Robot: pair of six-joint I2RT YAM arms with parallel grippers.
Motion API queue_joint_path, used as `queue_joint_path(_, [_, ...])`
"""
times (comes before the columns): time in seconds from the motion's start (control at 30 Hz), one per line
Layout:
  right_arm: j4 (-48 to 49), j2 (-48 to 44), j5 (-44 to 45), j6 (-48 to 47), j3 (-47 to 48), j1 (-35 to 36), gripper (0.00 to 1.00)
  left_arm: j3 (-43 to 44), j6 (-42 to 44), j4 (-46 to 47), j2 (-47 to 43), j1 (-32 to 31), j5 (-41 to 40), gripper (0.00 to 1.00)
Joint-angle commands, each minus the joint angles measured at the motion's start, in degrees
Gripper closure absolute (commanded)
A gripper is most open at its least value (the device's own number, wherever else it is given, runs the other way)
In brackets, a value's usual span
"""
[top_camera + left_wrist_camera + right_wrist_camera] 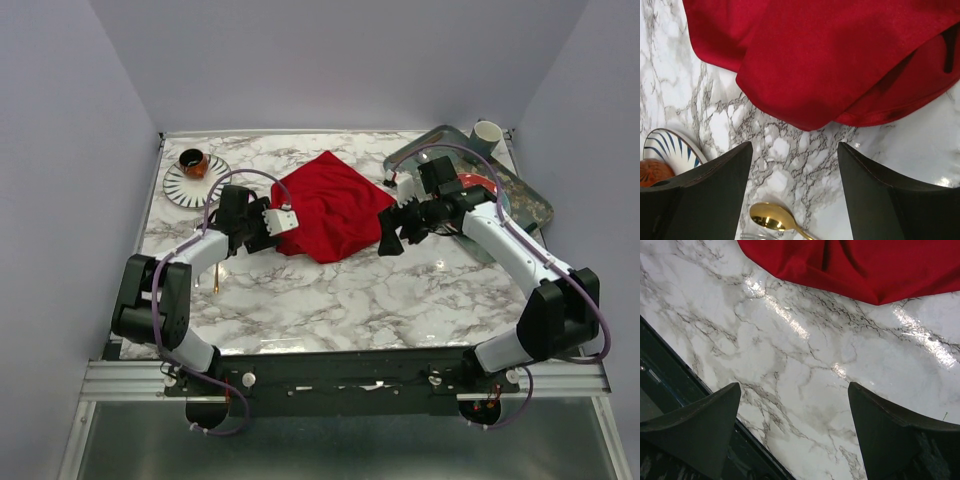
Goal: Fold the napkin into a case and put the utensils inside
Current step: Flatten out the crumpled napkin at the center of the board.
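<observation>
The red napkin [330,205] lies rumpled and loosely doubled over in the middle of the marble table, a wide heap rather than a narrow case. My left gripper [262,232] hangs open just off its left edge. In the left wrist view the napkin [830,55] is ahead of that gripper [795,145], and only bare marble is between the fingers. The gold spoon [771,216] lies below them, also visible from above [215,282]. My right gripper [390,238] stands open at the napkin's right edge, over bare marble [794,385], the cloth [865,265] beyond it. I cannot make out the fork.
A striped saucer [195,178] with a brown cup stands at the back left, and its rim [670,150] shows beside my left finger. A tray [530,200] at the back right holds a white cup [487,135] and a red patterned plate [478,183]. The table's near edge [670,365] is close.
</observation>
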Motion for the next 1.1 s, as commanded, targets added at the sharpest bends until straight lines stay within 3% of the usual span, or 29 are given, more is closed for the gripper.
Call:
queue_joint_path(0.0, [-1.24,1.75,1.42,-0.60,1.87,0.06,0.04,-0.06,-1.77,8.46,4.13,0.19,3.59,0.21])
queue_joint_path(0.1, [-1.24,2.46,1.51,-0.42,2.40,-0.12,0.04,0.02,-3.00,12.15,6.77,0.19,2.54,0.23])
queue_joint_path(0.3, [-1.59,3.77,1.51,-0.51,3.37,-0.30,0.04,5.11,-2.84,10.76,10.82,0.36,0.43,0.42])
queue_joint_path(0.4, [-1.59,3.78,1.51,-0.51,3.63,-0.56,0.04,5.38,-0.29,9.70,10.91,0.36,0.95,0.56])
queue_joint_path(0.43, [-1.59,3.69,1.51,-0.60,3.63,-0.73,0.04,5.47,0.41,8.91,10.82,0.36,1.30,0.68])
queue_joint_path(0.5, [-1.42,3.60,1.69,-0.60,3.37,-0.73,0.04,5.56,1.99,8.38,10.39,0.45,2.35,0.79])
queue_joint_path(0.53, [-1.50,3.34,1.86,-0.77,3.20,-0.74,0.04,5.91,2.35,6.98,10.38,0.36,2.53,0.94])
queue_joint_path(0.57, [-1.50,3.16,1.78,-0.78,3.11,-0.91,0.04,6.43,2.70,6.01,10.30,0.36,2.62,1.00])
queue_joint_path(0.77, [-1.41,1.76,2.21,-1.04,2.23,-1.70,0.04,10.48,3.85,-3.04,6.35,0.27,1.31,1.00])
queue_joint_path(1.07, [-1.85,-2.28,3.09,-1.39,1.44,-2.58,0.04,11.62,4.29,-26.51,-13.59,-7.80,-1.94,1.00])
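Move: The napkin's left corner, which my open left hand goes for, lies about 5 cm ahead of it, 1 cm to its right and 3 cm below. The napkin's middle is some 9 cm ahead and 14 cm right; the gold spoon lies about 9 cm left and 4 cm back, the striped plate roughly 17 cm ahead and 14 cm left. From my right hand, that corner is around 13 cm ahead, 25 cm left and 11 cm below. I slide my left hand forward about 4.5 cm and down some 2.5 cm onto the napkin's left corner, shutting my fingers fully to pinch it. Then, keeping that pinch, I lift the corner about 8 cm, speeding up and drawing back some 3 cm towards my base. ##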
